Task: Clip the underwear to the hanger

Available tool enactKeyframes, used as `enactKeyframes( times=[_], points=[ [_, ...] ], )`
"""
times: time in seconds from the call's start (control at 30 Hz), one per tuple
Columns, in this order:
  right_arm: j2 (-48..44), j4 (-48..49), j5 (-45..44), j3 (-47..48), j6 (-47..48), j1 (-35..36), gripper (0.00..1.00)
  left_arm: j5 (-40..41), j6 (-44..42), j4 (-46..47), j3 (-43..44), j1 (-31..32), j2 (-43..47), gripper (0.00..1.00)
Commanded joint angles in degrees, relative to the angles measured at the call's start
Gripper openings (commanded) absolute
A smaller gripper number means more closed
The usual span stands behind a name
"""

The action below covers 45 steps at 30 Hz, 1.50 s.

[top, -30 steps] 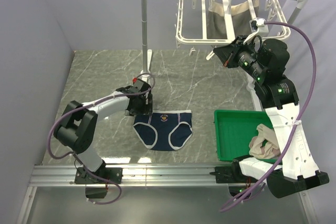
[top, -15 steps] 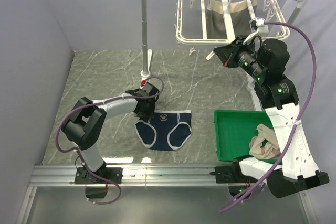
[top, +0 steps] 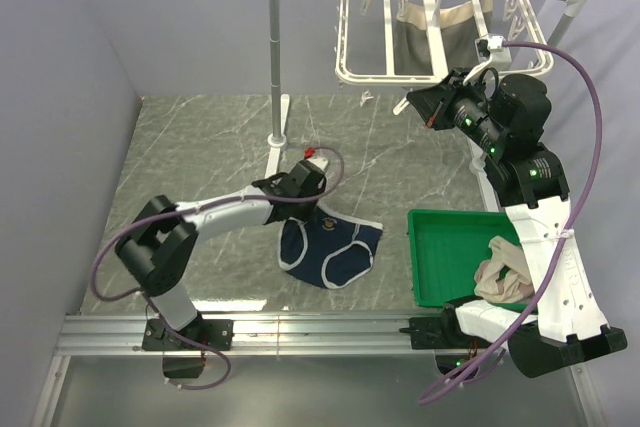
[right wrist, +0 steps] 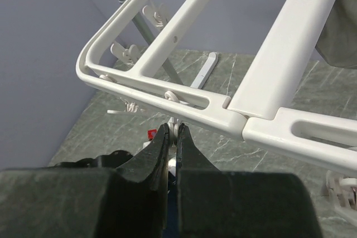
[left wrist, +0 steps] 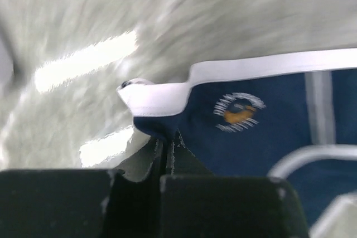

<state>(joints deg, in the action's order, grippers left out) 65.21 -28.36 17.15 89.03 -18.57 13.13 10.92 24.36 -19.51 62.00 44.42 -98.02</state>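
The navy underwear (top: 335, 247) with white piping lies mostly spread out on the marble table, just left of the green tray. My left gripper (top: 308, 209) is shut on its waistband corner. In the left wrist view the jaws (left wrist: 167, 140) pinch the navy cloth (left wrist: 251, 132) under the white band, beside the round emblem. The white hanger (top: 380, 76) hangs from the rail at the back. My right gripper (top: 412, 105) is at its front edge, shut on a small white clip (right wrist: 174, 120) under the frame bar (right wrist: 184, 98).
A green tray (top: 440, 222) at the right holds a beige cloth (top: 505, 277). An olive-grey garment (top: 420, 42) hangs on the hanger. The white pole stand (top: 275, 67) rises behind the left arm, its foot on the table.
My left gripper has shut on the waistband corner and moved right, dragging the underwear along and turning it a little. The right arm has not moved.
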Motion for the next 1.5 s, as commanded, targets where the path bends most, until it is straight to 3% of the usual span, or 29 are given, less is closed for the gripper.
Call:
enactKeyframes(
  times=[0.0, 0.2, 0.43, 0.7, 1.47],
  points=[
    [-1.0, -0.5, -0.4, 0.1, 0.2, -0.2, 0.0, 1.6, -10.0, 13.9, -1.1, 3.6, 9.9, 0.0],
    [-1.8, -0.4, 0.6, -0.9, -0.2, -0.2, 0.0, -4.4, -22.2, 33.0, -7.4, 7.9, 20.0, 0.0],
    [-2.1, 0.1, 1.4, -1.3, -0.1, -0.1, 0.0, -9.8, -32.2, 44.1, -7.0, 9.9, 23.5, 0.0],
    [-2.1, 1.0, 4.1, -1.3, -1.2, -0.1, 0.0, -8.7, -39.0, 49.3, -2.3, 11.6, 21.5, 0.0],
    [-1.7, 1.3, 6.7, -0.6, -5.2, -0.1, 0.0, -6.1, -42.6, 54.7, 10.4, 13.4, 10.1, 0.0]
  ],
)
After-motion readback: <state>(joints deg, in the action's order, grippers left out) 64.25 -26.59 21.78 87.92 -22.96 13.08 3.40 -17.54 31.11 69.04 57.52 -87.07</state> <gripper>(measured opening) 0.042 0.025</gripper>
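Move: The clip held by the right fingers on the hanger's near rail is about 37 cm above the left hand, some 19 cm to its right and 4 cm ahead. An empty clip hangs about 6 cm left of it, level with it, and the grey underwear roughly 11 cm beyond and 6 cm right of it. From the left hand the left stand foot is about 13 cm ahead, 8 cm left and 4 cm lower. From the right hand, the clip lies at its fingertips, about 2 cm below and 1 cm left. Keeping its shut grip on the corner of the navy underwear's waistband, the left hand sweeps up about 32 cm and some 15 cm to the right, off the table and towards the clip, fast at first and then easing in, while the wrist swings the fingers up from pointing steeply down to pointing right and forward, a little above level. The right hand keeps its closed pinch on the clip under the near rail, easing only about a centimetre back and to the left with a slight roll. ##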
